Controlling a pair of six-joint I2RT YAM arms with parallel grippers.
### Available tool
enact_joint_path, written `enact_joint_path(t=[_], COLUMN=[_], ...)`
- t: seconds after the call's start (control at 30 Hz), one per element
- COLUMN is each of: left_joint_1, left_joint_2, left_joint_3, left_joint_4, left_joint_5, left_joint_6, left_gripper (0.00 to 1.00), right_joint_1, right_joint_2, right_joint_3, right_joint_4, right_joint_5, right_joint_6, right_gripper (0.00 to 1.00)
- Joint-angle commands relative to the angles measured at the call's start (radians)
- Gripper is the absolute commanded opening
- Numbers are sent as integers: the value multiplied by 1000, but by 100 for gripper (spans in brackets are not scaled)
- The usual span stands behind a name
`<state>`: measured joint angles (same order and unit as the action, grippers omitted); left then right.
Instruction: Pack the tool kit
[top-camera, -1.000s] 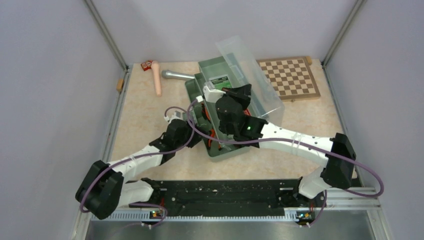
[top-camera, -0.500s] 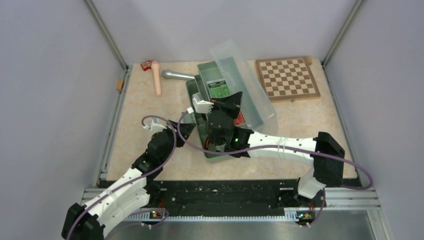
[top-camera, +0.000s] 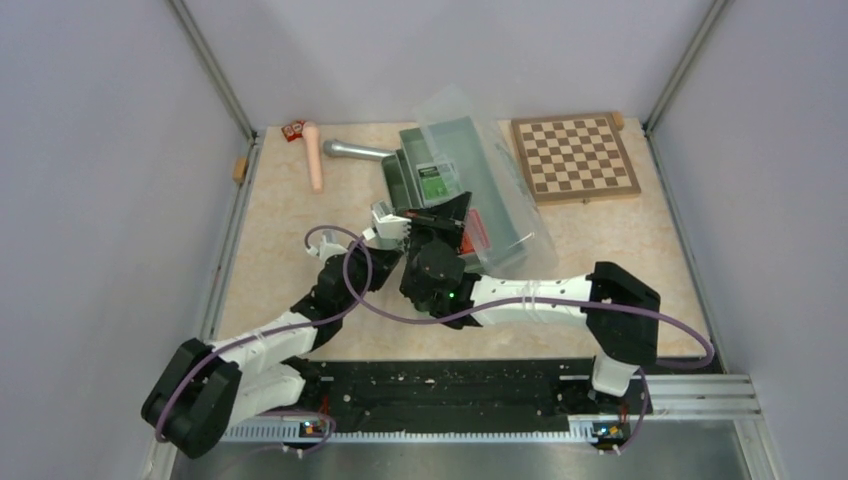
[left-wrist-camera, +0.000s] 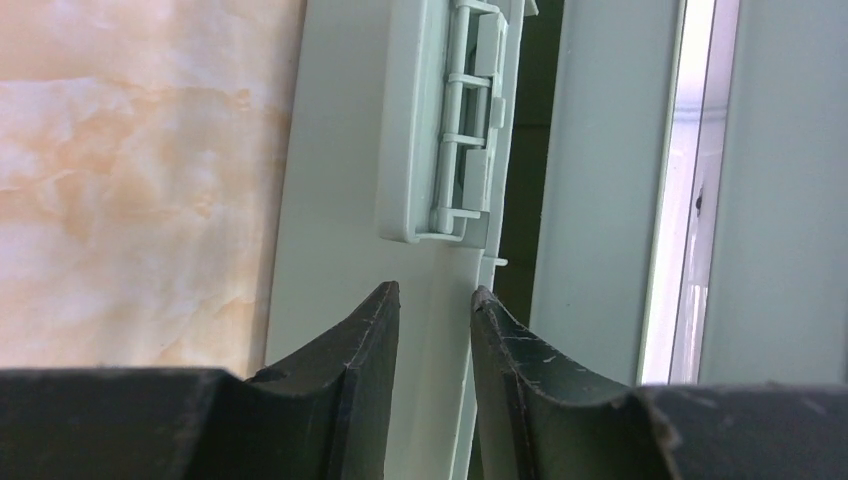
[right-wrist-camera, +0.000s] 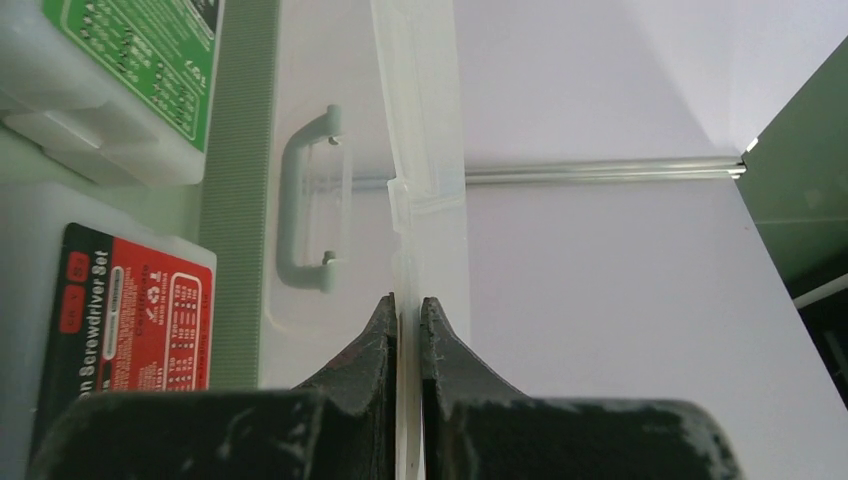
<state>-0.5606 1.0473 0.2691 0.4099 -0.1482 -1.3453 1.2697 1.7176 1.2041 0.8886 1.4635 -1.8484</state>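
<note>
The sage-green toolbox stands mid-table, its translucent lid tilted partway down over it. Inside lie a small green box and a small red box; both also show in the right wrist view, the green box above the red box, beside the lid's handle. My right gripper is shut on the lid's clear edge. My left gripper straddles the toolbox's pale green rim below a latch, fingers close on it. Pliers and screwdrivers are hidden.
A wooden chessboard lies at the back right. A silver microphone, a pink cylinder and a small red item lie at the back left. Metal rails border the table on both sides.
My right gripper has drawn the lid down and toward me. The toolbox has shifted and turned. My left arm pulled back, then came in again at the toolbox's left rim.
</note>
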Motion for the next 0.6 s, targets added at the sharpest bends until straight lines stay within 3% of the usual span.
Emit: enact_joint_path(t=[0.0,0.2,0.4,0.57], left_joint_1=[-16,-15,-15,-15], left_joint_2=[130,78,-116,-185], left_joint_3=[57,-13,-72,-85], left_joint_4=[140,200,34,-68], left_joint_5=[133,100,-6,-53], left_joint_6=[20,-29,-30,-27], left_gripper=[37,37,39,39], right_joint_1=[83,123,157,180], right_joint_2=[-17,53,146,185], right_joint_3=[58,78,125,149], right_joint_4=[227,303,409,439], right_joint_5=[-80,-83,-81,-77], right_joint_6=[-122,-172,-240,-255], right_gripper=[3,9,18,46])
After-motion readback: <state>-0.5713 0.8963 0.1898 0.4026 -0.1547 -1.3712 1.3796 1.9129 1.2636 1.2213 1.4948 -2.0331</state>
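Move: The right hand, pinching the clear lid's edge, must bring it over to the box's clasp, roughly 15 cm to its left, 6 cm ahead and 23 cm below. The red screwdriver set lies about 5 cm ahead, 1 cm right and 20 cm down, the green battery box some 13 cm ahead, 7 cm left and 20 cm down. From the left hand, at the box rim, the clasp is about 6 cm ahead and 2 cm left, level with it. Still pinching the lid's edge at first, the right hand sinks slightly, then sweeps left about 5 cm, back and down some 3 cm each, towards the clasp side, its fingers opening to let go while the lid edge stays between them. The left hand, half-open fingers astride the box rim, nudges forward and right, then draws back about 3 cm and slightly left. ##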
